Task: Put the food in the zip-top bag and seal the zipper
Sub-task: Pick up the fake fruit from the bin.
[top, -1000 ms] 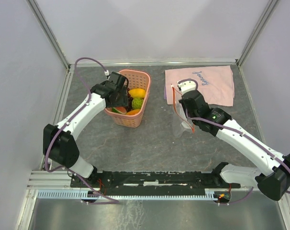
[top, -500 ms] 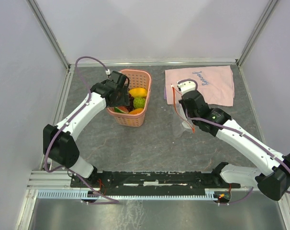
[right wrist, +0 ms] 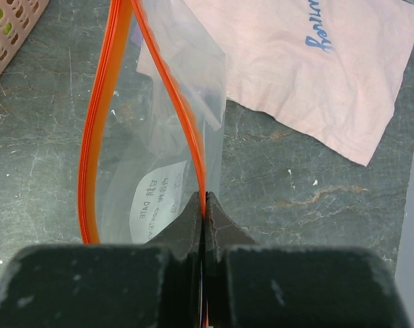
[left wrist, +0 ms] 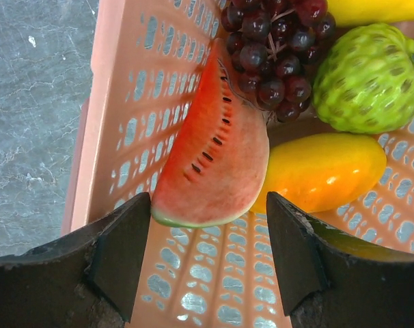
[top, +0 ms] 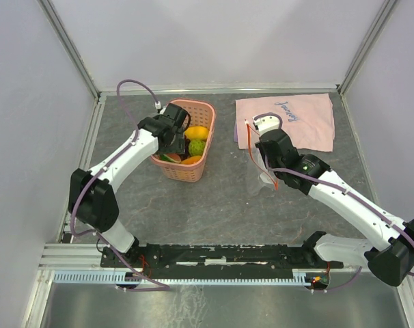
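Observation:
The food lies in a pink basket point(top: 193, 104). My left gripper point(left wrist: 208, 256) is open, low inside the basket point(left wrist: 125, 102), its fingers point(left wrist: 118, 253) either side of the near end of the red watermelon slice point(left wrist: 214, 157) without touching it. Beside the slice lie purple grapes point(left wrist: 272, 48), a bumpy green fruit point(left wrist: 367, 78) and a yellow-orange mango point(left wrist: 323, 171). From above, the left gripper point(top: 171, 137) covers the basket's left half. My right gripper point(right wrist: 205, 205) is shut on one side of the orange zipper point(right wrist: 173, 89) and holds the clear zip-top bag point(right wrist: 159, 157) with its mouth open. The bag point(top: 265, 174) hangs below the right gripper point(top: 253, 133).
A pink cloth point(top: 296, 119) lies flat at the back right, just behind the bag. Grey stone-pattern table point(top: 221, 198) runs between basket and bag. White walls with metal rails close in the left, back and right sides.
The left arm has swung right and brought its open gripper further over and into the basket. The right arm and the bag have not moved.

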You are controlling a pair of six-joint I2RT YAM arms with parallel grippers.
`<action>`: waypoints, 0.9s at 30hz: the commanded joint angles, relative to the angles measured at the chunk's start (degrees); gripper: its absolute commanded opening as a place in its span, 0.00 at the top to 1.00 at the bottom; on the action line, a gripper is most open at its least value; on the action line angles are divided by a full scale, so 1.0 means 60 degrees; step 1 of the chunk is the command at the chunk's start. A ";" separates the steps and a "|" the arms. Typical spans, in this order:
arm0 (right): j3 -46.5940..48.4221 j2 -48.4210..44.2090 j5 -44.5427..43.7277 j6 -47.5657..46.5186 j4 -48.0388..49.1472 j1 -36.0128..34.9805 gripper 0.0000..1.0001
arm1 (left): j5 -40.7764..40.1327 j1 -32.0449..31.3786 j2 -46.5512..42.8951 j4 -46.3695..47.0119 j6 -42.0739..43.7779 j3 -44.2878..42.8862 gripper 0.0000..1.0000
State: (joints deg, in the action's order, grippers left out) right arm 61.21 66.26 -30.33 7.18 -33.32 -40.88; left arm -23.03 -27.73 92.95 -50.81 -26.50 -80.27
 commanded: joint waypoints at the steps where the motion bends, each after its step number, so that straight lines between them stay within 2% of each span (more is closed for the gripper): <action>1: -0.0018 -0.0188 -0.0131 -0.0034 0.0441 -0.0065 0.98 | -0.0506 -0.0030 0.0068 0.0170 -0.0496 0.0295 0.25; 19: -0.0092 -0.0189 -0.0058 -0.0027 0.0557 -0.0068 0.98 | -0.0269 -0.0018 -0.0454 0.1990 -0.1795 0.2083 0.24; 24: -0.0070 -0.0188 -0.0014 -0.0015 0.0546 -0.0064 0.98 | -0.0548 -0.0013 -0.0529 0.2559 -0.2056 0.2597 0.27; 27: -0.0014 -0.0202 -0.0001 -0.0008 0.0455 -0.0069 0.98 | -0.0558 -0.0010 -0.0596 0.2576 -0.2095 0.2615 0.33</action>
State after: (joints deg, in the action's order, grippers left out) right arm 60.86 66.26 -30.20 7.18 -32.56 -40.88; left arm -25.26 -27.83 91.46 -38.33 -35.38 -64.99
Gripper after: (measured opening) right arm 0.029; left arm 0.715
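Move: The watermelon slice lies in the bin about 8 cm below the left hand and some 2 cm ahead, not off to either side. From that hand, the grapes sit roughly 6 cm ahead and 3 cm right, the green fruit 4 cm ahead and 8 cm right, and the orange fruit level with it and 6 cm right, all at about the slice's depth. From the right hand, the slice is some 7 cm ahead, 24 cm left and 15 cm below. The left hand sinks about 6 cm into the bin, its open fingers coming astride the watermelon slice's near end. ##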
